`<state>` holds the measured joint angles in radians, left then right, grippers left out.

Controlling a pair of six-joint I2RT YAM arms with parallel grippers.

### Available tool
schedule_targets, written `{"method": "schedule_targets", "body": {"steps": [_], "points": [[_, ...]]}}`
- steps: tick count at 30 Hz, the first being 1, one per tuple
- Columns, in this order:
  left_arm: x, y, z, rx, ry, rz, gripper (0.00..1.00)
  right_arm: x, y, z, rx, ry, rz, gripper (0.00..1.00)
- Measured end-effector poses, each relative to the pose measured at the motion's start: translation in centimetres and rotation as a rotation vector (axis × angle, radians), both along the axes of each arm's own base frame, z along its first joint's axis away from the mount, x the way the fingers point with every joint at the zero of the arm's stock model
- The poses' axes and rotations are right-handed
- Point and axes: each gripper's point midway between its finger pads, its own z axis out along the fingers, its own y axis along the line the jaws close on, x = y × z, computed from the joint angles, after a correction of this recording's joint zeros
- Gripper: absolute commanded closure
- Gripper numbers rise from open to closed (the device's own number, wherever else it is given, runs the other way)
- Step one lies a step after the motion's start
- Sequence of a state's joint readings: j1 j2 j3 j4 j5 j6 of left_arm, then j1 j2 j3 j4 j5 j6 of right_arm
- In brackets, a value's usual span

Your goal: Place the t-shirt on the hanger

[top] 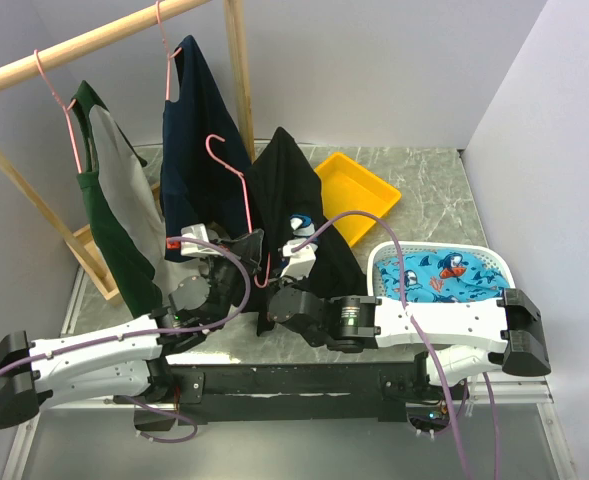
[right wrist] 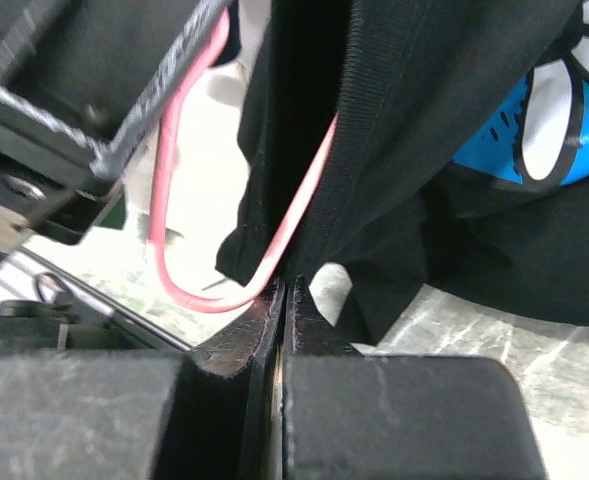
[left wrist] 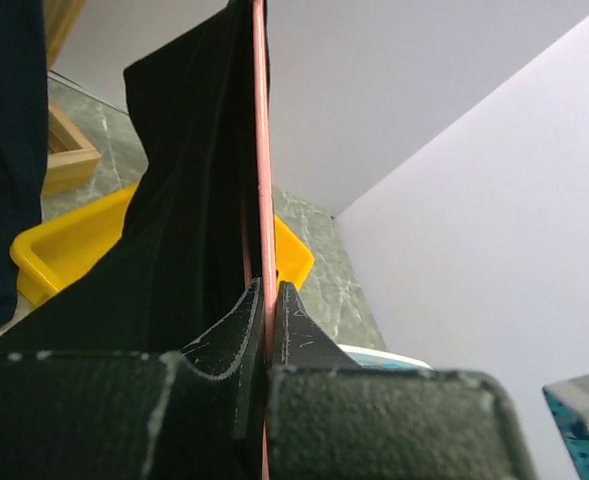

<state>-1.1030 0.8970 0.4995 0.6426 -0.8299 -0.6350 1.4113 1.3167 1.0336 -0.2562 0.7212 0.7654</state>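
The black t-shirt (top: pixel 299 195) hangs bunched upright over mid-table, partly draped on the thin pink hanger (top: pixel 245 205), whose hook points up left. My left gripper (top: pixel 255 252) is shut on the hanger's wire (left wrist: pixel 263 180), with the t-shirt (left wrist: pixel 174 240) just left of the wire. My right gripper (top: pixel 292 250) is shut on a seamed edge of the t-shirt (right wrist: pixel 374 120), right beside the hanger's curved end (right wrist: pixel 189 292). The white daisy print (right wrist: pixel 549 115) shows at the right of the right wrist view.
A wooden rack (top: pixel 84 45) at the back left carries a navy shirt (top: pixel 196 130) and a green-and-grey shirt (top: pixel 114 200) on pink hangers. A yellow tray (top: pixel 359 190) lies behind the t-shirt. A white basket (top: pixel 494 265) with blue printed cloth stands at the right.
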Motion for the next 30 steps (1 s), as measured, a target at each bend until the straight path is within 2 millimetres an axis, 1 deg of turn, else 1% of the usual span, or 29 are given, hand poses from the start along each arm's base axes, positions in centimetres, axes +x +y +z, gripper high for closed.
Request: {"method": "schedule_targets", "body": {"steps": [2,4,7,9,12,20,22,26,28,30], "points": [[0.2,-0.2,0.1,0.017,0.003,0.018,0.99,-0.1,0.0,-0.5,-0.025,-0.001,0.011,1.00],[0.4,-0.3,-0.2,0.044,0.007,0.038,0.99,-0.2,0.0,-0.6,-0.043,-0.003,0.022,1.00],[0.9,-0.5,-0.9,0.096,0.011,0.073,0.99,-0.7,0.3,0.5,-0.049,-0.007,0.040,1.00],[1.2,-0.7,-0.9,0.129,0.007,0.098,0.99,-0.9,0.5,1.2,-0.045,-0.009,0.050,1.00],[1.4,-0.8,-0.5,0.151,-0.005,0.123,0.99,-1.1,0.3,1.3,-0.051,-0.004,0.059,1.00],[1.5,-0.9,-0.9,0.206,-0.015,0.132,0.99,-1.7,-0.9,2.1,-0.047,0.014,0.076,1.00],[1.5,-1.0,-1.0,0.215,-0.015,0.125,0.99,-1.7,-1.1,2.5,-0.029,0.023,0.087,1.00],[1.5,-1.0,-1.1,0.218,-0.011,0.122,0.99,-1.7,-1.3,4.4,0.043,0.042,0.122,1.00],[1.5,-1.1,-1.3,0.214,-0.005,0.119,0.99,-1.8,-1.2,5.0,0.062,0.046,0.137,1.00],[1.5,-1.3,-1.4,0.213,0.004,0.116,0.99,-1.8,-0.6,5.5,0.065,0.048,0.153,1.00]]}}
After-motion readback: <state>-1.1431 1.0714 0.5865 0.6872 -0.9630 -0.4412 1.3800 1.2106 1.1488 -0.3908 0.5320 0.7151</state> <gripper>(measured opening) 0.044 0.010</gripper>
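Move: My left hand holds the hanger. The shirt edge in my right fingers lies some 8 cm back of my left hand, 2 cm to its right and 7 cm below. From my right hand, the hanger's bare lower corner is right by the fingertips, about 2 cm left and 1 cm ahead; the shirt's print is roughly 10 cm ahead, 7 cm right and 5 cm lower. The navy garment hangs about 15 cm ahead and 12 cm left of my left hand. I keep the black shirt's edge pinched in my shut right fingers, ease it back about 2 cm and lift it some 5 cm, mostly late, past the hanger's lower corner and up towards my left gripper. Meanwhile my left hand, still gripping the hanger, nudges it forward, down and right by a centimetre or so each, rolling its left side up about 10 degrees. ##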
